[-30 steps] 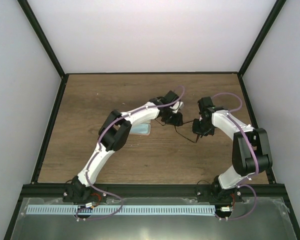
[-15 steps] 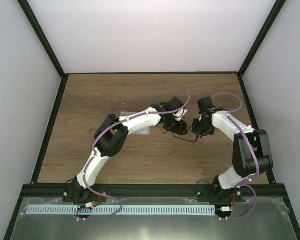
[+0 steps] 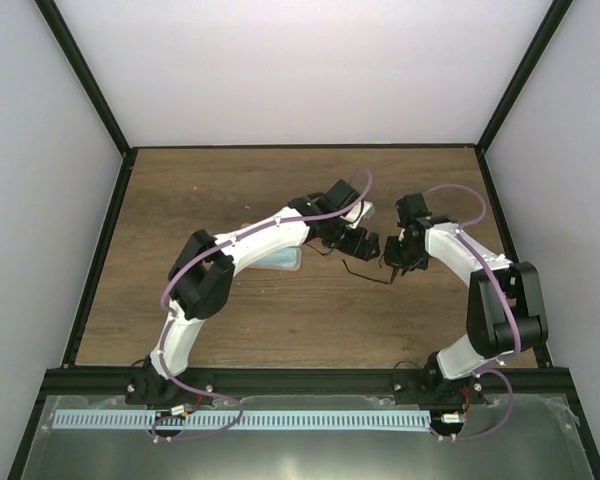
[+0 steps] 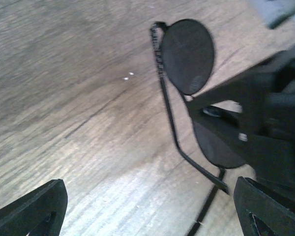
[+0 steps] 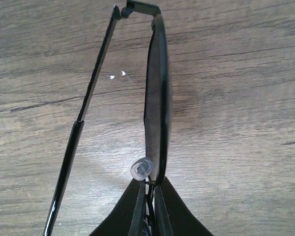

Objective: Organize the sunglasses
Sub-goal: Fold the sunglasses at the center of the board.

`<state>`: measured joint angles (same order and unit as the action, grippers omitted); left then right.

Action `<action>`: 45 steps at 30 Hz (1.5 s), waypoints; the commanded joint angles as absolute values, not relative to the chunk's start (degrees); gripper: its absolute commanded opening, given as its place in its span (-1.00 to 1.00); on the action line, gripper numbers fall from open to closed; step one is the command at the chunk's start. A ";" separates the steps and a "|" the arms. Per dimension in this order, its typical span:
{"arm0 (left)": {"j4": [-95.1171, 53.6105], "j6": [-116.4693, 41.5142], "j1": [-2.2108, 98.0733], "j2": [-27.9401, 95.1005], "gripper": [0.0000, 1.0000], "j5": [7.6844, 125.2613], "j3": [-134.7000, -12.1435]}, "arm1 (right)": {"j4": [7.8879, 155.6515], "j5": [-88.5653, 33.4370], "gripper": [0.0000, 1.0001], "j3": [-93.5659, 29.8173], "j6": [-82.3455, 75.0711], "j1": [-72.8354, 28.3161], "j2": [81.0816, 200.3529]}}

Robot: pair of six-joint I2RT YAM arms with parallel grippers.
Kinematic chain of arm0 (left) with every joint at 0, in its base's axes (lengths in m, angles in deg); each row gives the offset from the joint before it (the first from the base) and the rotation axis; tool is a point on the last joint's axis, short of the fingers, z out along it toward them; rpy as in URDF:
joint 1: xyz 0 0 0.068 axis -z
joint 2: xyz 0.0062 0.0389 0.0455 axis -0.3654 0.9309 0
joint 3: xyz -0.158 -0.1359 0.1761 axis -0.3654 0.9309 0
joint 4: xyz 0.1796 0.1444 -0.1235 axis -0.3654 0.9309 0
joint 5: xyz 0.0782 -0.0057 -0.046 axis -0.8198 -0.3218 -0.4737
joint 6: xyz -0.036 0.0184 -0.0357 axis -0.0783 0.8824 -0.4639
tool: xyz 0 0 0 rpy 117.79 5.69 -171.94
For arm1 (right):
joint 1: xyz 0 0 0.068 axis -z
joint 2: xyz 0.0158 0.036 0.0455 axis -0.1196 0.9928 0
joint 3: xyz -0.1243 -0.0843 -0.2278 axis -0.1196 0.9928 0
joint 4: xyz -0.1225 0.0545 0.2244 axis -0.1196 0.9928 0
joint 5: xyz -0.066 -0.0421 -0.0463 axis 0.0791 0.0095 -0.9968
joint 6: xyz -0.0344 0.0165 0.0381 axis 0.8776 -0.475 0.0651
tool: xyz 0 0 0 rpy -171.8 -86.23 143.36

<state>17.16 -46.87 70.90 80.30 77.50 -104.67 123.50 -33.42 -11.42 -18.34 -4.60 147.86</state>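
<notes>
The black sunglasses point(image 5: 157, 98) hang a little above the wooden table, with my right gripper point(image 5: 150, 191) shut on their bridge beside the clear nose pad point(image 5: 141, 168). One thin temple arm point(image 5: 91, 88) stands out to the left of the edge-on lens. In the left wrist view the sunglasses point(image 4: 187, 56) show a round dark lens, and the right gripper point(image 4: 265, 123) is clamped between the lenses. My left gripper point(image 4: 147, 216) stands open, with nothing between its fingertips point(image 4: 32, 211). From above, the left gripper point(image 3: 358, 245) sits just left of the right gripper point(image 3: 392, 262).
A light blue cloth point(image 3: 283, 262) lies partly under the left forearm. Black frame rails point(image 3: 100, 260) and white walls bound the wooden table point(image 3: 180, 200) on three sides.
My left gripper has opened wide and let go of the temple arm, drawing back a little. The right gripper stays shut on the sunglasses in the same place.
</notes>
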 commanded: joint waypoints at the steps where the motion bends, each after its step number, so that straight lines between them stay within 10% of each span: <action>1: 20.35 -47.26 70.16 83.63 0.89 72.91 -106.39 | 123.70 -32.62 -0.90 -12.38 -18.12 -5.07 145.04; 9: 22.01 -60.87 66.42 73.39 0.77 53.71 -100.07 | 123.50 -34.48 -0.91 -12.45 -21.59 -5.09 146.14; 19: 21.45 -80.82 68.59 65.70 0.14 51.12 -87.96 | 123.09 -33.16 -0.91 -17.70 -26.76 -4.73 151.25; 45: 21.26 -81.82 71.77 84.52 0.17 58.47 -106.05 | 124.74 -30.11 -0.92 -22.49 -26.94 -11.77 151.16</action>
<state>20.49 -83.52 71.78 82.18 57.06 -102.11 124.77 -31.48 -21.95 -26.47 -10.30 153.30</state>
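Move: The still-open near leg of the sunglasses has its middle about 4 cm back, 2 cm right and 6 cm below the left hand. The bridge, held by the right fingers, is roughly 8 cm right and 1 cm back of the left hand; the case lies some 20 cm to its left and 3 cm ahead, on the board. From the right hand, that leg's middle is about 6 cm left and 3 cm back. The right fingers keep the bridge pinched, lifting the sunglasses slightly and carrying them forward, then left. The left hand backs off left and forward, rising after a brief dip and turning about 40 degrees counter-clockwise, then comes back and down, and finally moves right and forward some 5 cm to the legs, seeming to touch them with its half-closed fingers. ##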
